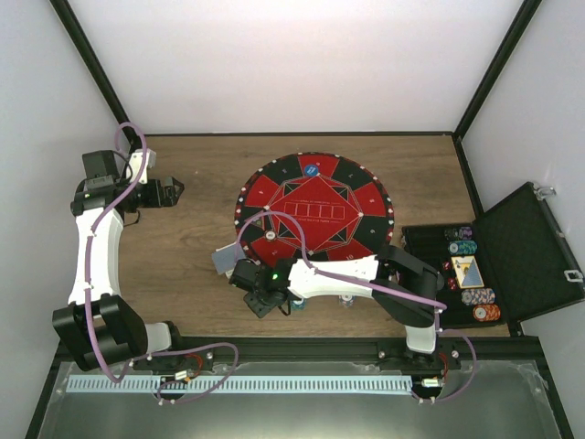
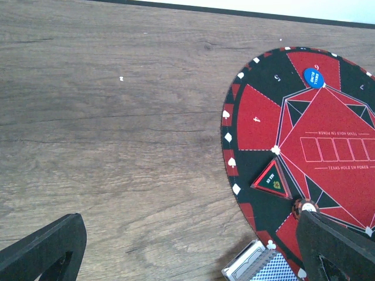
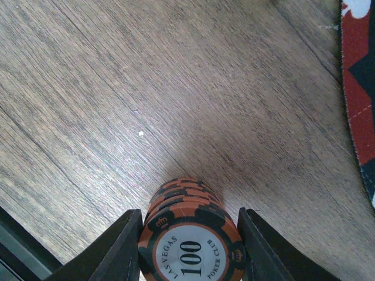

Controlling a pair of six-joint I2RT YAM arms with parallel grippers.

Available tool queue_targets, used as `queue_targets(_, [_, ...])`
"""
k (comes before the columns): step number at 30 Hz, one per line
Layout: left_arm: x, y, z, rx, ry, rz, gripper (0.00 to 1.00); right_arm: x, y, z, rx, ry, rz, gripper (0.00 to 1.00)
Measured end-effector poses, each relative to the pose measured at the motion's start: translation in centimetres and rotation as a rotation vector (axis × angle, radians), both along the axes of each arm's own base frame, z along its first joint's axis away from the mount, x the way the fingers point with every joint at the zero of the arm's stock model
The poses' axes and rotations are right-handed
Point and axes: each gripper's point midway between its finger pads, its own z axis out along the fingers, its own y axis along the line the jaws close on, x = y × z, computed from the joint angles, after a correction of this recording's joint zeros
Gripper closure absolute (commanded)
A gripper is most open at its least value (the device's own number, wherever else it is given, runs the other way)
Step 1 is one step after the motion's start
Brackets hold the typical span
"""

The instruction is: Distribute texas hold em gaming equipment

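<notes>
A stack of orange-and-black poker chips (image 3: 188, 219), the top one marked 100, stands on the wood between my right gripper's fingers (image 3: 126, 246). The right gripper (image 3: 190, 225) is shut on the stack, both pads against its sides. From above, this gripper (image 1: 263, 294) sits just off the near-left rim of the round mat. A blue-backed card deck (image 2: 280, 272) in a clear box lies at that rim. A blue disc (image 2: 314, 76) rests on the mat's far side. My left gripper (image 2: 187, 252) hangs open over bare wood, left of the mat.
The red-and-black round mat (image 1: 315, 197) fills the table's middle, with a triangular all-in marker (image 2: 273, 181) on it. An open black case (image 1: 526, 256) at the right holds more chips (image 1: 483, 304) and cards (image 1: 466, 271). Dark frame posts stand at the back corners.
</notes>
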Motion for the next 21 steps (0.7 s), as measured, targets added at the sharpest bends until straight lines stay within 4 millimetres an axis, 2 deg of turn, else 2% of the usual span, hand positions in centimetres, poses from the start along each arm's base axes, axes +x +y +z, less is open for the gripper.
queue_targets(2, [0.0,0.0,0.0,0.0,0.0,0.0,0.0,0.0,0.0,0.0,0.0,0.0,0.0,0.92])
queue_targets(6, [0.0,0.0,0.1,0.001,-0.003,0.001,0.0,0.1,-0.4,0.1,-0.014,0.0,-0.003,0.94])
queue_targets(9, [0.1,0.0,0.2,0.003,-0.005,0.001,0.0,0.9,-1.1,0.9,-0.018,-0.005,-0.021,0.94])
queue_targets(11, [0.1,0.1,0.3,0.004,-0.006,0.002,0.0,2.2,-1.5,2.2,-0.002,-0.016,-0.047,0.95])
queue_targets(14, [0.1,0.1,0.4,0.006,-0.009,0.003,0.0,5.6,-2.4,4.8,0.041,-0.059,-0.112,0.95])
queue_targets(16, [0.2,0.1,0.6,0.007,-0.012,0.003,0.0,9.0,-3.5,7.0,0.078,-0.099,-0.176,0.96])
queue_targets(19, [0.2,0.1,0.7,0.007,-0.014,0.003,0.0,14.7,-6.3,9.5,0.117,-0.161,-0.291,0.97])
queue_targets(21, [0.1,0.1,0.7,0.006,-0.012,0.003,0.0,19.3,-9.2,10.9,0.133,-0.207,-0.391,0.97])
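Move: Already pinched in the right hand, the brown 100 chips are bound, it seems, for the small blind disc, about 45 cm ahead, 14 cm to the right and a couple of centimetres lower. Near the way lie the brown chips already on the mat, some 21 cm ahead and 2 cm right, the dealer triangle 27 cm ahead and 3 cm left, and the card decks 13 cm ahead and 9 cm left. From the left hand the disc is about 23 cm ahead, 37 cm right and 21 cm below. Lifting the pinched chips off the brown stack, the right hand sets off slowly, then sweeps quickly forward about 19 cm, rising some 11 cm and drifting right, over the mat towards the small blind disc. The wrist turns roughly 20 degrees clockwise and tips a little outward; the fingers keep their hold and are still travelling at the end. ##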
